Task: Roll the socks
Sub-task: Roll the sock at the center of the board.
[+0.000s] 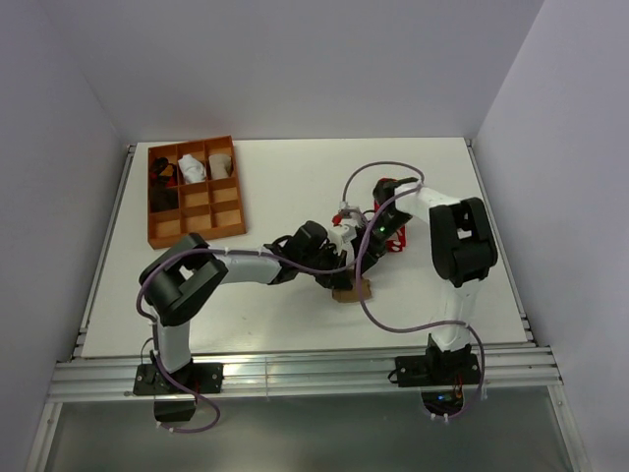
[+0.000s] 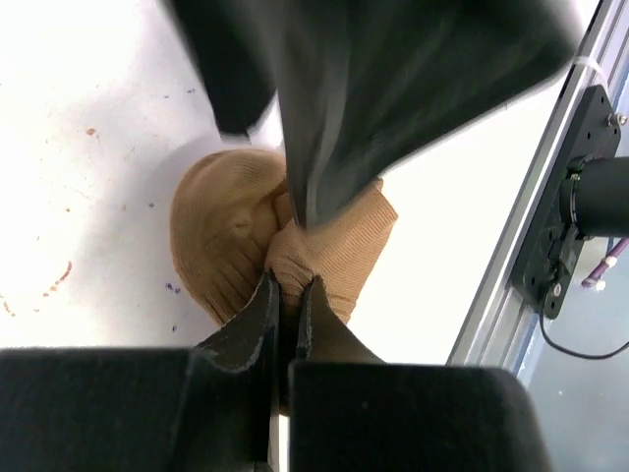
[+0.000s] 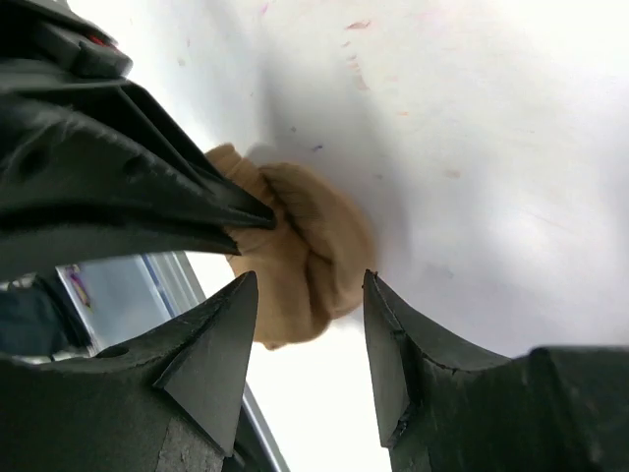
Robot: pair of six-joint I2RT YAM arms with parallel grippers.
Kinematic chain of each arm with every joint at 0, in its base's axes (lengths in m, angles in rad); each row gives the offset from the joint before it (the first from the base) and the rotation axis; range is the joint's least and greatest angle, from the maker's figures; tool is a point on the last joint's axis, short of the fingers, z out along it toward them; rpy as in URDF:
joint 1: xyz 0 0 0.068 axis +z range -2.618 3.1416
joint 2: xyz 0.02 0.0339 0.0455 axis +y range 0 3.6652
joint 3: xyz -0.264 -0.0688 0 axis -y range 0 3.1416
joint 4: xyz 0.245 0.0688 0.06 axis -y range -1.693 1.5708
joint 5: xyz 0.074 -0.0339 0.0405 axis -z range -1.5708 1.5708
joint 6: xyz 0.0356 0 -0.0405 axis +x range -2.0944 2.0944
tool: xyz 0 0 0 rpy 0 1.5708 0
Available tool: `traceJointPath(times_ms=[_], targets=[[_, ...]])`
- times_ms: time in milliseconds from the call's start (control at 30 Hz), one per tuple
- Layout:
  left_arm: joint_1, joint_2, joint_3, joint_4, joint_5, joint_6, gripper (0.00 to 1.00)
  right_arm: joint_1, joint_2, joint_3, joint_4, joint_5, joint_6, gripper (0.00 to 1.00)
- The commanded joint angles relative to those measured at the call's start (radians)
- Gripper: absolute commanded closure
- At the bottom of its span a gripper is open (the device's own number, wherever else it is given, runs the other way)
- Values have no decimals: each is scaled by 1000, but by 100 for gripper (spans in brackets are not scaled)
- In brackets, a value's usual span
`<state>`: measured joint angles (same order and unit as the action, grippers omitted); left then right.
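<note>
The tan sock point(image 2: 231, 236) lies bunched into a roundish wad on the white table point(image 1: 295, 187), near its front middle point(image 1: 352, 291). My left gripper point(image 2: 290, 283) is shut on a fold of the sock's ribbed cuff end. My right gripper point(image 3: 307, 280) hovers just above the wad with its jaws open and nothing between them; the sock point(image 3: 314, 246) shows past its fingertips. The left gripper's dark fingers point(image 3: 187, 211) pinch the sock at its left side. A red sock point(image 1: 397, 242) lies behind the right arm.
An orange compartment tray point(image 1: 226, 223) stands at the back left, holding small white and black bundles point(image 1: 191, 169). The table's front rail point(image 2: 511, 256) runs close to the tan sock. Both arms and their cables crowd the table's middle.
</note>
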<state>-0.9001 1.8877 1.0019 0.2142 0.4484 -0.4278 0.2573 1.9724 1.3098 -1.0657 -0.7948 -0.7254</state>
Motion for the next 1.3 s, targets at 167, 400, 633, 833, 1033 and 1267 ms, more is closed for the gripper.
traceJointPath(times_ms=[167,400,633,833,1033,1267], targets=[[-2,116,20,-211,-82,-25,100,-203,-157,-27,38,-145,-58,45],[41,168,122,-344,-12,-87,100,-302,-398,-223,248,-55,-51,45],[101,260,257,-564,87,-187,100,-296,-673,-454,414,5,-135,39],[130,321,343,-728,85,-177,100,-187,-884,-656,524,90,-249,36],[168,384,441,-837,87,-129,100,51,-1101,-834,693,229,-232,22],[178,433,503,-892,111,-89,100,258,-1018,-859,791,373,-216,23]])
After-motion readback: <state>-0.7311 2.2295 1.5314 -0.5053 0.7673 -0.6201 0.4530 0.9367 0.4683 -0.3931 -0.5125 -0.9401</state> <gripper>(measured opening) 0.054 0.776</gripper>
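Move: The left hand already pinches the half-rolled brown sock; the sock's middle lies some 2 cm to its right, 1 cm back and 2 cm below. From the right hand, half open and clear of it, that middle is about 6 cm back, 4 cm left and 2 cm lower. The red sock lies flat some 12 cm ahead of the right hand, 5 cm to its right and 4 cm below. Opening, the right hand arcs 8 cm right, up, then back around the brown sock; left's pinch rolls 40 degrees. ##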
